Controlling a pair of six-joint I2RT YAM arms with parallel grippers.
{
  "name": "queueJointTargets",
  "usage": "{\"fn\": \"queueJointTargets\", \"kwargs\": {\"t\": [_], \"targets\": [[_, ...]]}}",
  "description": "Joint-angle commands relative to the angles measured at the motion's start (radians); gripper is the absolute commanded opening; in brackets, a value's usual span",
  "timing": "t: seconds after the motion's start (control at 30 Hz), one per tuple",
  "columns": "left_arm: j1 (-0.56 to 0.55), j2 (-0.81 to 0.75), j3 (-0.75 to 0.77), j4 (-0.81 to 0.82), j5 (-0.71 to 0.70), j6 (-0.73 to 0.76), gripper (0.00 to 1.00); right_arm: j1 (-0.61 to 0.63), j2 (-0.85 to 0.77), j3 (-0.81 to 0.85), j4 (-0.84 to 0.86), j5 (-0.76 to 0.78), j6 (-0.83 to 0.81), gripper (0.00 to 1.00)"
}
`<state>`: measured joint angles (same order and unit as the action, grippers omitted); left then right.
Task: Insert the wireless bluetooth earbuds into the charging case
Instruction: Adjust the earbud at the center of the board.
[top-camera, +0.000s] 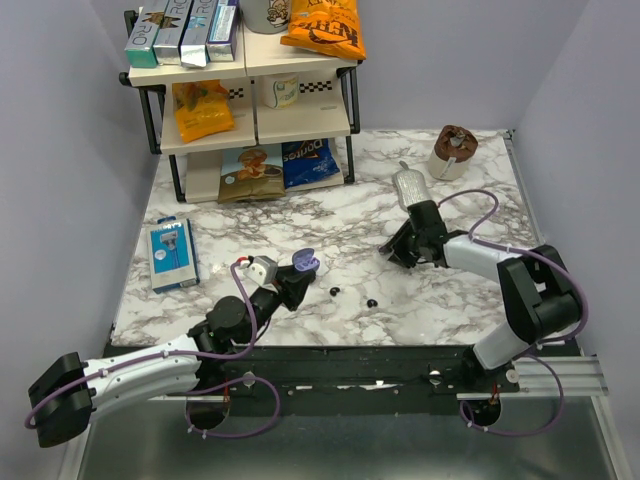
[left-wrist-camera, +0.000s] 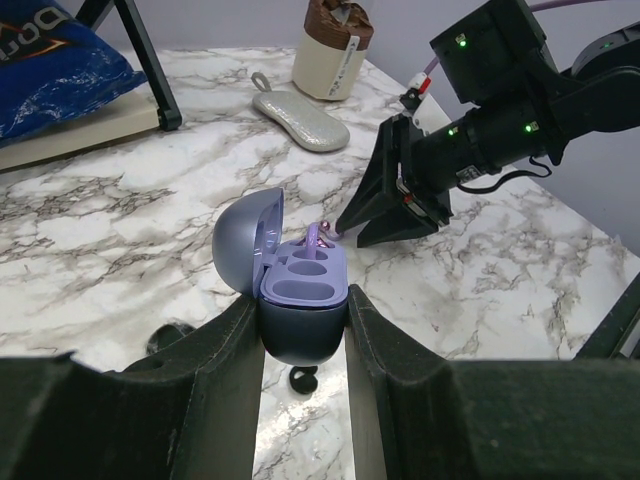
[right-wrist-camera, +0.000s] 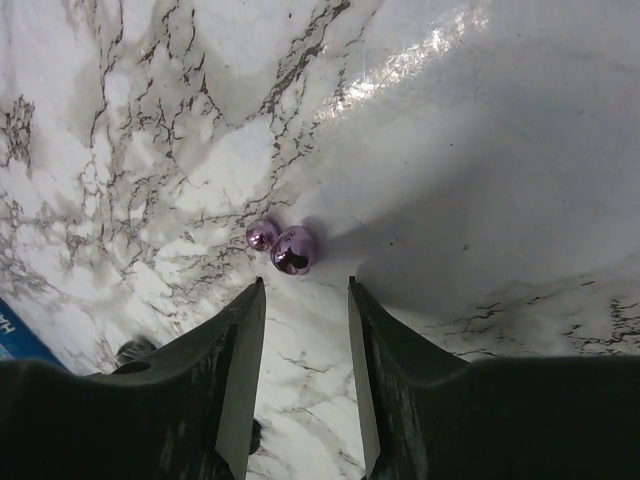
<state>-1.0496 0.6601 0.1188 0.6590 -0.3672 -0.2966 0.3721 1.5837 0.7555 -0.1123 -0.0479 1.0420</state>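
My left gripper (left-wrist-camera: 303, 335) is shut on the purple charging case (left-wrist-camera: 303, 300), holding it by its dark lower half. The lid (left-wrist-camera: 248, 240) stands open and the wells look empty. In the top view the case (top-camera: 302, 263) hangs at centre-left. Two black wireless bluetooth earbuds (top-camera: 335, 291) (top-camera: 372, 302) lie on the marble just right of it. One earbud (left-wrist-camera: 302, 378) shows under the case. My right gripper (right-wrist-camera: 305, 290) is open, low over the table, with nothing between its fingers. Two shiny purple bits (right-wrist-camera: 285, 247) lie just past its tips.
A shelf rack (top-camera: 250, 100) with snack bags stands at the back left. A blue box (top-camera: 172, 255) lies at the left. A grey pouch (top-camera: 410, 185) and a brown-topped cup (top-camera: 453, 152) sit at the back right. The right gripper (left-wrist-camera: 395, 205) is close beyond the case.
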Motion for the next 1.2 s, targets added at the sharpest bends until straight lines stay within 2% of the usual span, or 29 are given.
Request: {"fn": "queueJointTargets", "kwargs": {"t": [0.0,0.37,0.6,0.7,0.93,1.17], "targets": [[-0.009,-0.008,-0.013,0.034,-0.009,-0.003,0.00,0.004,0.050,0.037,-0.015,0.045,0.016,0.48],[-0.009,-0.019,-0.015,0.019,-0.013,-0.003,0.00,0.004,0.105,0.085,-0.089,0.108,-0.040,0.34],[-0.009,-0.020,-0.016,0.018,-0.010,-0.004,0.00,0.002,0.093,0.099,-0.113,0.132,-0.155,0.18],[-0.009,-0.025,-0.018,0.016,-0.010,-0.003,0.00,0.004,0.058,0.120,-0.139,0.152,-0.276,0.14],[-0.009,-0.016,-0.015,0.036,-0.009,-0.001,0.00,0.045,0.004,0.246,-0.272,0.132,-0.716,0.11],[-0.009,0.006,-0.005,0.064,0.005,0.001,0.00,0.338,0.070,0.315,-0.322,0.247,-1.042,0.11]]}}
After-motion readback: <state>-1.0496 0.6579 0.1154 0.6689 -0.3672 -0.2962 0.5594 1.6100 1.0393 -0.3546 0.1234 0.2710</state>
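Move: The purple earbud lies on the board about 2 cm ahead of the right gripper and 1 cm below, straight in line. From that gripper, one black piece sits some 11 cm back and 4 cm left, another about 9 cm back and 12 cm left; the silver pouch is roughly 18 cm ahead and 5 cm right. From the left hand, the earbud lies about 20 cm ahead, 17 cm right and 17 cm lower. Slide the open right gripper forward about 2 cm, low over the board, and close its fingers on the purple earbud. Keeping the pinch, ease a little right, then lift about 5 cm and swing left, turning the wrist some 40 degrees counter-clockwise while its left side dips. Hold the left gripper still with the open case. ##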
